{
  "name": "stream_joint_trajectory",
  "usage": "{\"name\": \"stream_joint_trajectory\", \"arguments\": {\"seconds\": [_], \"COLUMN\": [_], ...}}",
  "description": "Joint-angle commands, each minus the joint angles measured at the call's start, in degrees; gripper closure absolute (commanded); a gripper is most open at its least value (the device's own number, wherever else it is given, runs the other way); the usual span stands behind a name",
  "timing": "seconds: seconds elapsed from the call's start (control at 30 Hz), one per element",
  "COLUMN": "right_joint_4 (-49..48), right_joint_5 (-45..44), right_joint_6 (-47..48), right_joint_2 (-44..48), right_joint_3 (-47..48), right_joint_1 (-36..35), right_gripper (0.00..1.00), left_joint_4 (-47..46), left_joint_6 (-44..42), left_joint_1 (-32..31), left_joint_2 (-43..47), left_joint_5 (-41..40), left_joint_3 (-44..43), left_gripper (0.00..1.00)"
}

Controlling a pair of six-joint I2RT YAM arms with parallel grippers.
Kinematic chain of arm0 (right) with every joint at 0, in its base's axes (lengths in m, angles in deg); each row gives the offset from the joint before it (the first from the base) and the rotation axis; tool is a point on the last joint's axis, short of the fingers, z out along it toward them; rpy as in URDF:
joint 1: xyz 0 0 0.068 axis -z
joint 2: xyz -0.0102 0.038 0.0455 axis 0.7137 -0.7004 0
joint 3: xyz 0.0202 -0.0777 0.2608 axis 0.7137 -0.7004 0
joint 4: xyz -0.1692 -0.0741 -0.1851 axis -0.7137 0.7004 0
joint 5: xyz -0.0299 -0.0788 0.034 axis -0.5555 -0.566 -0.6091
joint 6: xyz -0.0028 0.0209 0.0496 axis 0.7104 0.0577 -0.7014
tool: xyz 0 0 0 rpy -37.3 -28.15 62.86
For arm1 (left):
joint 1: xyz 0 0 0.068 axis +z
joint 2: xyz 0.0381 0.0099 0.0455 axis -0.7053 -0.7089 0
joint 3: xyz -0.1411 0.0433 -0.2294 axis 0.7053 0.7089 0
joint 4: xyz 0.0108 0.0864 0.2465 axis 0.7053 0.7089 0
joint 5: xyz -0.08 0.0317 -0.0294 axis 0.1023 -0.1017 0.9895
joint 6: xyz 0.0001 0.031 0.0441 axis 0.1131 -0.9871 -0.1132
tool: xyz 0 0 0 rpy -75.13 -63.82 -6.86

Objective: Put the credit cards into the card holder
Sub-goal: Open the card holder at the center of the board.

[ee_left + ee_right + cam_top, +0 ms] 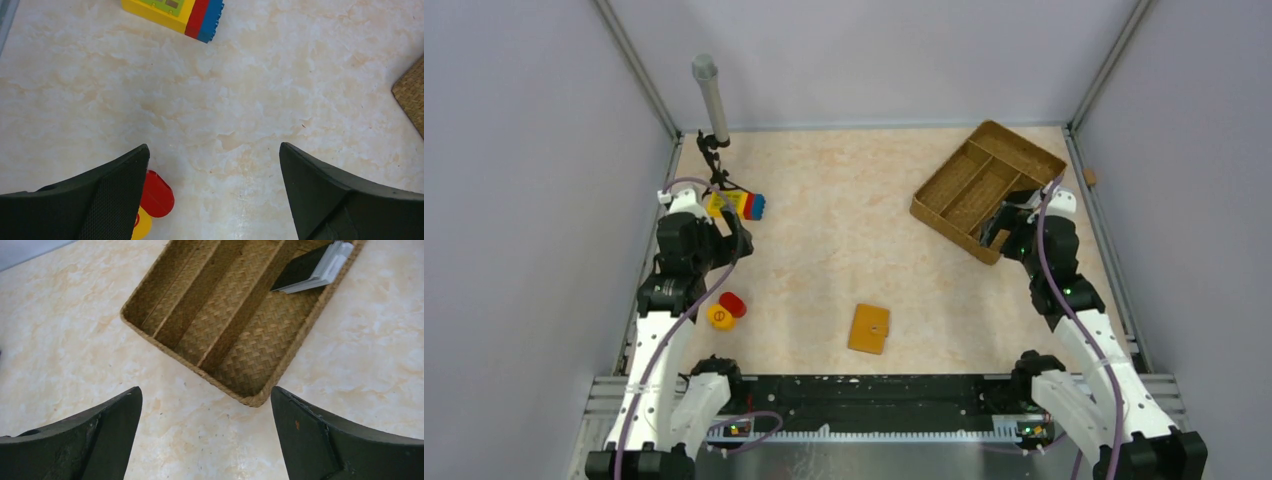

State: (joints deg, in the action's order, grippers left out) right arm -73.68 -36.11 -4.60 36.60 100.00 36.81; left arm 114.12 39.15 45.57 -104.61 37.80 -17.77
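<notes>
The orange-tan card holder [869,328] lies shut and flat at the front middle of the table, away from both arms. The credit cards [312,267] lie as a small stack, black on top with pale edges, in the right-hand end compartment of the woven tray [250,352]; in the top view my right arm hides them. My right gripper [205,389] is open and empty, hovering just in front of the tray's near corner [1002,238]. My left gripper [214,146] is open and empty above bare table at the left [734,242].
The brown woven tray [964,185] stands at the back right; its edge shows in the left wrist view [412,92]. A yellow-red-blue toy block [742,205] [175,15] and red and yellow round pieces [725,310] [157,192] lie by the left arm. A grey post [711,95] stands back left.
</notes>
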Motion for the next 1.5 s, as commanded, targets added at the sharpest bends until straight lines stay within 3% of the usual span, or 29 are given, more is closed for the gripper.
{"name": "stream_joint_trajectory", "arguments": {"seconds": [0.0,0.07,0.2,0.27,0.37,0.47,0.6,0.77,1.17,1.47], "right_joint_4": [-4.38,-5.42,-5.01,-3.65,-2.26,-5.52,-14.21,-22.23,-34.94,-40.62], "right_joint_5": [7.68,13.24,23.25,24.06,23.02,24.21,26.0,23.12,19.78,18.24], "right_joint_6": [2.63,3.35,3.03,2.74,1.3,-7.04,-18.13,-26.52,-35.52,-37.53], "right_joint_2": [1.1,0.2,-4.27,-6.72,-9.23,-10.71,-13.16,-17.38,-30.94,-40.32], "right_joint_3": [1.03,1.01,2.56,3.49,3.51,0.19,-6.38,-11.9,-14.42,-11.64], "right_joint_1": [0.42,0.42,-1.24,-4.82,-12.17,-17.1,-25.07,-32.6,-42.91,-44.44], "right_gripper": [0.04,0.09,0.14,0.15,0.17,0.21,0.27,0.31,0.41,0.48], "left_joint_4": [0.01,-0.36,-0.68,-1.27,-8.18,-19.0,-30.98,-38.19,-37.53,-35.91], "left_joint_6": [-0.96,-1.04,2.15,4.92,11.19,20.25,29.64,35.48,39.1,38.74], "left_joint_1": [-0.02,-0.43,-9.86,-15.51,-20.69,-24.68,-29.81,-32.45,-37.87,-41.67], "left_joint_2": [-1.98,-2.42,-4.11,-4.97,-5.98,-5.83,-5.34,-6.08,-8.91,-13.61], "left_joint_5": [5.67,9.45,8.86,9.05,16.3,23.58,23.43,24.06,22.93,23.02], "left_joint_3": [-1.62,-0.59,0.91,2.21,7.03,15.42,25.37,30.54,32.94,33.0], "left_gripper": [0.01,0.01,0.01,0.01,0.01,0.01,0.01,0.01,0.03,0.04]}}
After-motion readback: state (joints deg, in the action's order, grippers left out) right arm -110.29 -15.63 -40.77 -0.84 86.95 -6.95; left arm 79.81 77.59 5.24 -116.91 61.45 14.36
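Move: The card holder lies flat, some 15 cm back, 27 cm to the right and 18 cm below my left hand. The red cylinder sits about 10 cm back, roughly level sideways with my left hand and down at the table, with the yellow piece 3 cm farther back and 2 cm more to the left. From my right hand the holder is about 17 cm back, 29 cm to the left and 17 cm below; the brown box's middle is some 15 cm ahead, 1 cm to the left and 15 cm down. I bring both hands inward, back and down onto the card holder from its two sides: my left goes about 23 cm right, turning clockwise with its fingers still wide, my right some 27 cm left, turning counter-clockwise and closing to about half. Both tip steeply downward; over the last few centimetres my right creeps left against the strap edge, while a left fingertip meets the opposite edge. ##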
